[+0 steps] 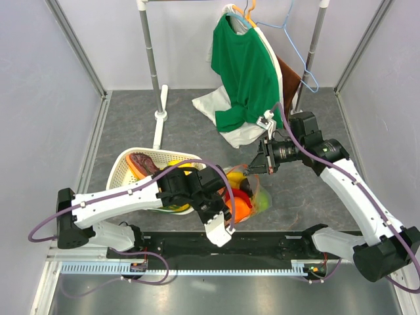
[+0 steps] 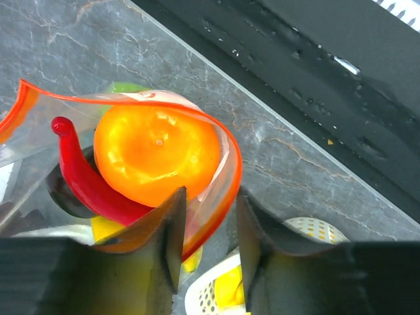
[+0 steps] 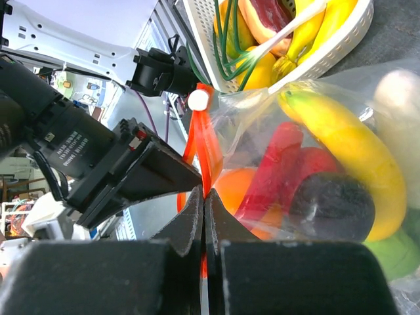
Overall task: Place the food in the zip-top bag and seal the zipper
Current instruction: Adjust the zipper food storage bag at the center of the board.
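The clear zip-top bag [image 1: 252, 193] lies to the right of the basket, its mouth open. It holds an orange [image 2: 157, 154], a red chili [image 2: 82, 180], a banana [image 3: 348, 144], a dark piece [image 3: 331, 203], a lime [image 3: 394, 252] and a white radish [image 3: 400, 92]. My right gripper [image 3: 204, 191] is shut on the orange-red zipper [image 3: 209, 147] and holds that end up; it also shows in the top view [image 1: 252, 168]. My left gripper [image 2: 210, 197] is open and straddles the zipper's curved edge [image 2: 226, 190], one finger [image 2: 172, 226] inside the bag against the orange.
A white lattice basket [image 1: 125, 167] with more bananas and other toy food stands left of the bag, under my left arm. A rack with a green shirt [image 1: 246, 72] on hangers and a white cloth stands at the back. The black base rail [image 1: 216, 246] runs along the near edge.
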You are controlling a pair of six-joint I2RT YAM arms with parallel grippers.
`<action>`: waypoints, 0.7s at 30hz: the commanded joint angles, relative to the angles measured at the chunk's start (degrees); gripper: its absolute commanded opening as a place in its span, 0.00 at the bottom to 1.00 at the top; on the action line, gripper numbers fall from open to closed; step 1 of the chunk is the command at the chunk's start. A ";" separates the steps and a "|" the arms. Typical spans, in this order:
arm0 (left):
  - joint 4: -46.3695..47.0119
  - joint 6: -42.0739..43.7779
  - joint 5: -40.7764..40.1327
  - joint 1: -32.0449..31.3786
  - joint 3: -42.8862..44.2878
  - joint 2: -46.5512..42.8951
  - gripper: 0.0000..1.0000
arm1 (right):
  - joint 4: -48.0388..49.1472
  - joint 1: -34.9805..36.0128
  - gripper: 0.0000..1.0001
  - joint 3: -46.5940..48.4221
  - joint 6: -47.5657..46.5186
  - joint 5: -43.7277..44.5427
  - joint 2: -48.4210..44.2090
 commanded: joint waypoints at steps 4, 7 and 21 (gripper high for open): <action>16.70 -9.78 -4.69 -0.94 1.85 -0.33 0.02 | 2.31 -0.03 0.00 0.29 -0.83 -2.13 -0.96; 22.95 -19.89 -4.69 0.11 7.30 -0.51 0.02 | 0.30 0.06 0.00 2.93 -4.60 -1.25 0.44; 22.18 -43.56 -4.96 4.42 5.57 2.92 0.02 | -6.92 1.02 0.00 10.51 -17.44 2.10 5.81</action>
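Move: The bag's near-left zipper rim already passes between the left gripper's half-open fingers, practically at the fingertips. The orange fruit in the bag lies about 6 cm to the right and 6 cm below, a centimetre or so back; the red chilli is some 8 cm right, 3 cm ahead and 6 cm down. The basket sits roughly 23 cm left and 10 cm ahead, well below. From the right gripper, the near-left rim is about 10 cm back, 7 cm left and 9 cm down. Shut the left gripper on the near-left zipper rim, then lift it about 10 cm while carrying it some 7 cm forward and 7 cm right towards the right gripper, easing down slightly at the end. Swing the fingertips up and turn the hand counter-clockwise, roughly 35 degrees. Keep the right gripper's pinch on its stretch of rim and shift it 3 cm forward and a little up, rolling it slightly. ##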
